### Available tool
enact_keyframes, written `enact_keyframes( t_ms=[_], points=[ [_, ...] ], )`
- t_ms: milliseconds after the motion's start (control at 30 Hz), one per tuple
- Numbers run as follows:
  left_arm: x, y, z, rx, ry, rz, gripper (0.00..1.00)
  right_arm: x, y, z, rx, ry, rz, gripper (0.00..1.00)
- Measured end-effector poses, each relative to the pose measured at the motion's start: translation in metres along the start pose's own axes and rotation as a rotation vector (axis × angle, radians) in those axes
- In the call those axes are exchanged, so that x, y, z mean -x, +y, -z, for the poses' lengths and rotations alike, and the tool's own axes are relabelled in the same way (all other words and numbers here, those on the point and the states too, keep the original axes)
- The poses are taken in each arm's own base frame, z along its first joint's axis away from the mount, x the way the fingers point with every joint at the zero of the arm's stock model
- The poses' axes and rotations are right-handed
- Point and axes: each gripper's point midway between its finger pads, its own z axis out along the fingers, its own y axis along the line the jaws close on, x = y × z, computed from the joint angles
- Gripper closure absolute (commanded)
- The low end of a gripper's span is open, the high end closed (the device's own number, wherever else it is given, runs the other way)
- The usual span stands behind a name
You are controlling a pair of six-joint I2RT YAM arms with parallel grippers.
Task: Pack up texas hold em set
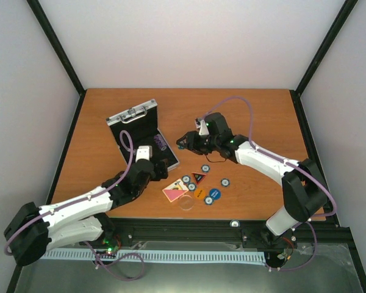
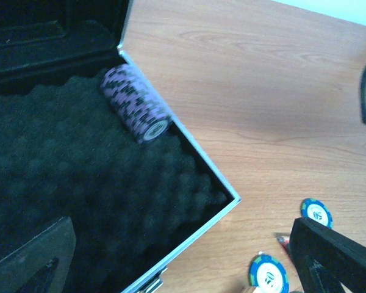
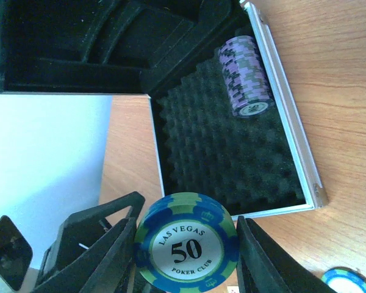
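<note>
The silver case [image 1: 118,118] lies open at the back left, black foam inside [image 2: 79,183]. A purple chip stack [image 2: 136,102] lies on its side against the case's right wall [image 3: 280,116]. My left gripper [image 1: 160,170] hovers open over the case's near right corner [image 2: 235,199], nothing between its fingers [image 2: 335,256]. My right gripper [image 3: 186,247] is shut on a stack of blue-green "50" chips [image 3: 186,244], held just right of the case [image 1: 183,144]. Loose on the table lie blue-white chips [image 1: 186,181], a red-black triangle [image 1: 199,177], a pink card deck [image 1: 174,193], an orange disc [image 1: 199,194], a blue disc [image 1: 214,195] and a clear disc [image 1: 186,202].
Two more blue-white chips [image 1: 205,169] [image 1: 224,182] sit right of the loose group, and two chips [image 2: 316,213] [image 2: 269,274] show near my left fingers. The case lid [image 1: 132,114] stands up at the back. White walls and a black frame [image 1: 67,122] border the wooden table.
</note>
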Motion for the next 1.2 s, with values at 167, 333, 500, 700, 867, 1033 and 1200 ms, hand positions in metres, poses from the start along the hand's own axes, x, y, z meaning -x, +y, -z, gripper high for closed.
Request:
enact_keyframes(
  t_ms=[167,333,500,700,867,1033,1200],
  points=[
    [0.011,-0.017,-0.004,-0.065,-0.052,-0.030,0.00,-0.001,0.004,-0.003,0.016,0.004,-0.022,0.88],
    [0.017,-0.028,-0.004,-0.132,-0.107,-0.054,0.00,-0.006,0.005,-0.008,0.022,0.026,-0.038,0.88],
    [0.014,-0.039,-0.005,-0.204,-0.122,-0.062,0.00,-0.007,0.007,-0.012,0.026,0.036,-0.037,0.87],
    [0.012,-0.046,-0.004,-0.257,-0.129,-0.052,0.00,-0.003,0.013,-0.012,0.039,0.028,-0.035,0.87],
    [0.018,-0.051,-0.002,-0.285,-0.153,-0.039,0.00,-0.003,0.018,-0.017,0.045,0.034,-0.030,0.87],
    [0.023,-0.054,0.000,-0.299,-0.172,-0.028,0.01,-0.009,0.015,-0.026,0.041,0.056,-0.037,0.87],
    [0.029,-0.054,0.001,-0.298,-0.201,-0.011,0.01,-0.016,0.020,-0.028,0.051,0.078,-0.033,0.87]
  ],
)
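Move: The small stack of green-and-blue 50 chips is already pinched in the right hand. It lies about 6 cm ahead of the open left gripper, 8 cm to its right and 4 cm higher; from the right hand, that gripper is 6 cm back, 8 cm left and 4 cm lower. From the left hand, the case tray's middle is 2 cm ahead, 5 cm left and 12 cm below, and the purple chip roll 8 cm ahead, 1 cm left and 11 cm below. The held chips travel about 4 cm left towards the left gripper, the right hand keeping its pinch and easing back slightly at the end. The left hand comes to meet them with fingers still wide open, going right about 4.5 cm and up about 4 cm while its fingertips tip up some 15 degrees and swing clockwise; no touch yet. ##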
